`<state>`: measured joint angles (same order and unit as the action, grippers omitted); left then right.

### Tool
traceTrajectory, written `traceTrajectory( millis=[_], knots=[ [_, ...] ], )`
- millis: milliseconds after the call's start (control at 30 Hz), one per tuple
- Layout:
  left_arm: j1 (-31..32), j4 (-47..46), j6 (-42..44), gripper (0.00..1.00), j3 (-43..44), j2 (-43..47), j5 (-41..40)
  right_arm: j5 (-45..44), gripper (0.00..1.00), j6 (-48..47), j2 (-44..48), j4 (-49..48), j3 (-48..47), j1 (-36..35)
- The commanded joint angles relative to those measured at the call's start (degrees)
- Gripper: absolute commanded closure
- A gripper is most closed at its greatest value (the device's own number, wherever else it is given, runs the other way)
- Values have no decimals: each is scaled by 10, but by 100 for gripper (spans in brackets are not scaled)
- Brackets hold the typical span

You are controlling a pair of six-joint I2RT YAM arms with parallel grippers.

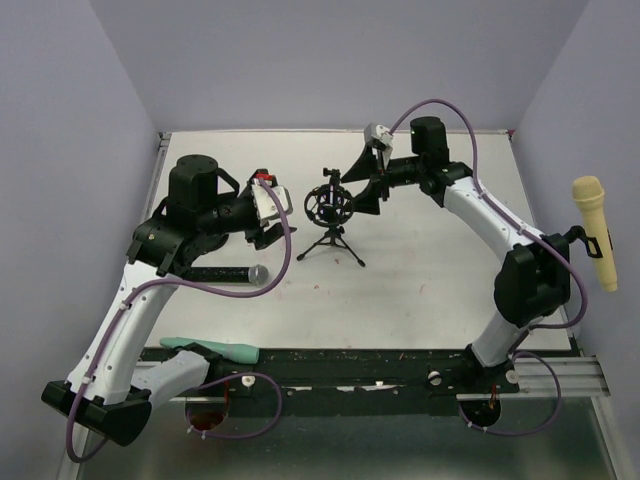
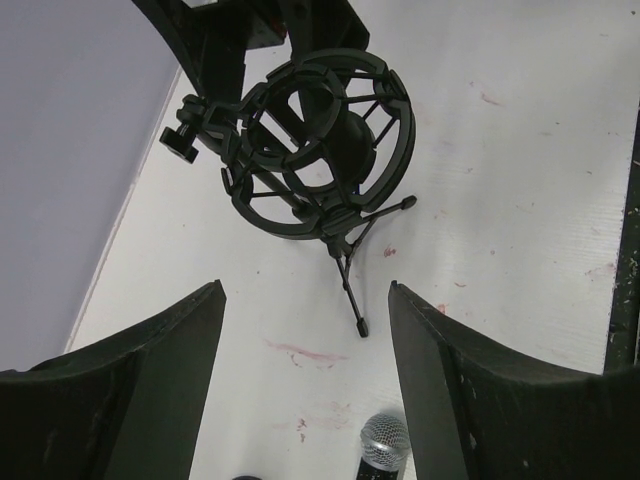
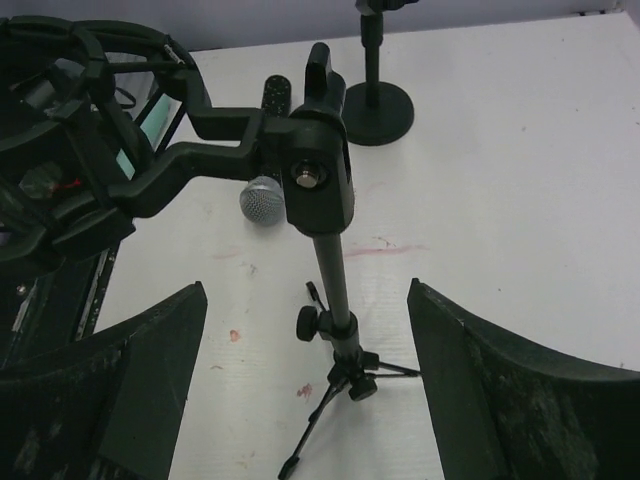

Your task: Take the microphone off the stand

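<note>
A black microphone with a silver grille (image 1: 228, 273) lies flat on the white table, left of the stand. Its grille shows in the left wrist view (image 2: 385, 441) and in the right wrist view (image 3: 262, 200). The small tripod stand (image 1: 331, 238) carries a round black shock mount (image 1: 326, 204), which looks empty (image 2: 320, 140). My left gripper (image 1: 268, 222) is open and empty, just left of the mount (image 2: 305, 290). My right gripper (image 1: 363, 186) is open and empty, just right of the mount, with the stand's pole (image 3: 335, 270) between its fingers but apart from them (image 3: 305, 290).
A yellow microphone (image 1: 594, 230) hangs at the right wall. A teal object (image 1: 214, 350) lies at the table's near left edge. A black post on a round base (image 3: 378, 108) stands beyond the stand in the right wrist view. Purple cables loop from both arms.
</note>
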<state>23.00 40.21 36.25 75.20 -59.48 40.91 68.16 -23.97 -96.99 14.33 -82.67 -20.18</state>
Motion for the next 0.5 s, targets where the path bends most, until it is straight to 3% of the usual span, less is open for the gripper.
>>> traceTrajectory(
  millis=[0,67,167,267,367,467],
  knots=[
    [1,41,15,25,34,-5,-18,23,12,87,-35,-159,17,-18],
    [1,44,17,25,36,-6,-21,22,13,194,-51,-260,28,-17],
    [1,42,16,26,35,-10,-19,19,19,284,-77,-356,30,-18],
    [1,33,9,26,31,-12,-9,20,32,329,-91,-384,20,-19],
    [1,10,0,26,15,-10,-7,9,55,333,-96,-330,-5,-20],
    [0,-44,-41,27,-21,-2,-21,-7,93,327,-82,-260,-7,-21]
  ],
)
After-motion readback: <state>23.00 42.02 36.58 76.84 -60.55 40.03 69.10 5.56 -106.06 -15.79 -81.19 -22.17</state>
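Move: The stand's pole lies some 6 cm to the right hand's left, about 1 cm ahead and 3 cm lower; its ring holder is roughly 4 cm back, 6 cm left and about level with the hand. The removed microphone lies on the table about 32 cm left, 20 cm back and 20 cm below. From the left hand, the pole is roughly 11 cm right, 6 cm ahead and 5 cm lower. The right hand pushes left and forward about 4 cm, rolling slightly, and closes its fingers around the stand's pole. ##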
